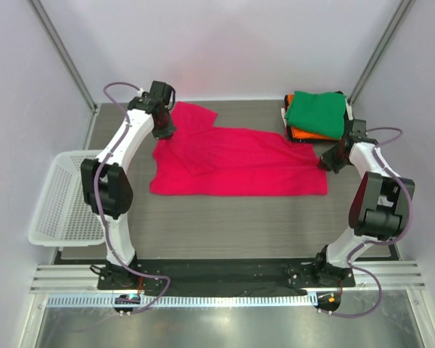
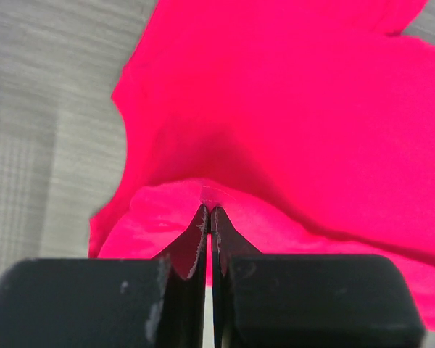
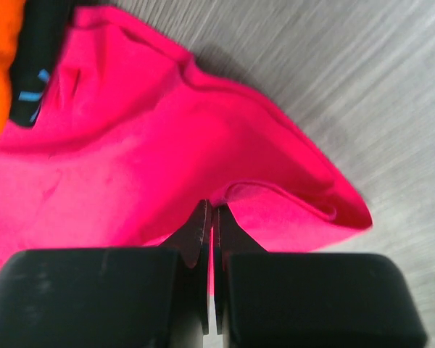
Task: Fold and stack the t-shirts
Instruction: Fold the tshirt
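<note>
A bright pink-red t-shirt [image 1: 239, 163] lies spread across the middle of the grey table, one sleeve pointing to the far left. My left gripper [image 1: 167, 133] is shut on its far left edge; the left wrist view shows cloth pinched at the fingertips [image 2: 209, 208] and the pink-red t-shirt [image 2: 297, 109] beyond. My right gripper [image 1: 325, 164] is shut on the shirt's right edge, with a fold of the pink-red t-shirt [image 3: 167, 138] caught between its tips [image 3: 212, 208]. A stack of folded t-shirts, green [image 1: 317, 112] on top and orange [image 1: 308, 135] below, sits at the far right.
A white mesh basket [image 1: 61, 199] hangs off the table's left edge. The folded stack's orange [image 3: 0, 65] and dark [image 3: 47, 43] layers lie close to my right gripper. Bare grey tabletop [image 1: 232, 221] runs along the near side.
</note>
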Controlling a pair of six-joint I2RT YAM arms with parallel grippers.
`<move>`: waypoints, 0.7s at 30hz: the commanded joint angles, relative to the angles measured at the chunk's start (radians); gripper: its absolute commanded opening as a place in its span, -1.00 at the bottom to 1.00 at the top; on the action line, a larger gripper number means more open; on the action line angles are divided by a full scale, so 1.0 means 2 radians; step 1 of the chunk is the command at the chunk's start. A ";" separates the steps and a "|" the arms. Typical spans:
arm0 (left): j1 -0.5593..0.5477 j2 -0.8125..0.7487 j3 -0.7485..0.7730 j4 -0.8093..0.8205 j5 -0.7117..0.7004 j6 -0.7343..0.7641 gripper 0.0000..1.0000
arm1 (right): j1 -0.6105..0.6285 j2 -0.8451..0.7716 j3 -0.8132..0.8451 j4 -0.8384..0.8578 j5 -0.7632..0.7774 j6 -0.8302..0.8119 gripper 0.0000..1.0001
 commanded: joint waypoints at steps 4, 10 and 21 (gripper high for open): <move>0.016 0.037 0.071 -0.009 0.018 0.032 -1.00 | -0.001 0.033 0.027 0.026 0.021 0.004 -0.97; 0.029 0.069 0.085 0.000 0.018 0.033 -0.99 | 0.006 0.074 0.040 0.036 0.019 0.007 -0.98; 0.055 0.069 0.135 -0.046 0.046 0.022 0.55 | 0.005 0.072 0.138 -0.043 0.029 -0.047 0.99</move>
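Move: The left hand, holding the red shirt's near layer, has the far-left shoulder about 5 cm ahead, 2 cm left and some 10 cm below; the far-left sleeve is about 11 cm ahead and 8 cm right of the hand. The right hand, also gripping the near layer, has the far hem corner about 8 cm ahead, 2 cm left and 6 cm down, with the green shirt on the stack roughly 18 cm ahead and 2 cm left. Forward and down go both hands, still pinching the red shirt's near layer at first. The right sinks nearly 4 cm, then sweeps some 5 cm forward towards the stack, opens wide and starts to rise; the left eases ahead about 6 cm over the far-left shoulder, sinking and drifting left, its fingers spreading late to let go. ##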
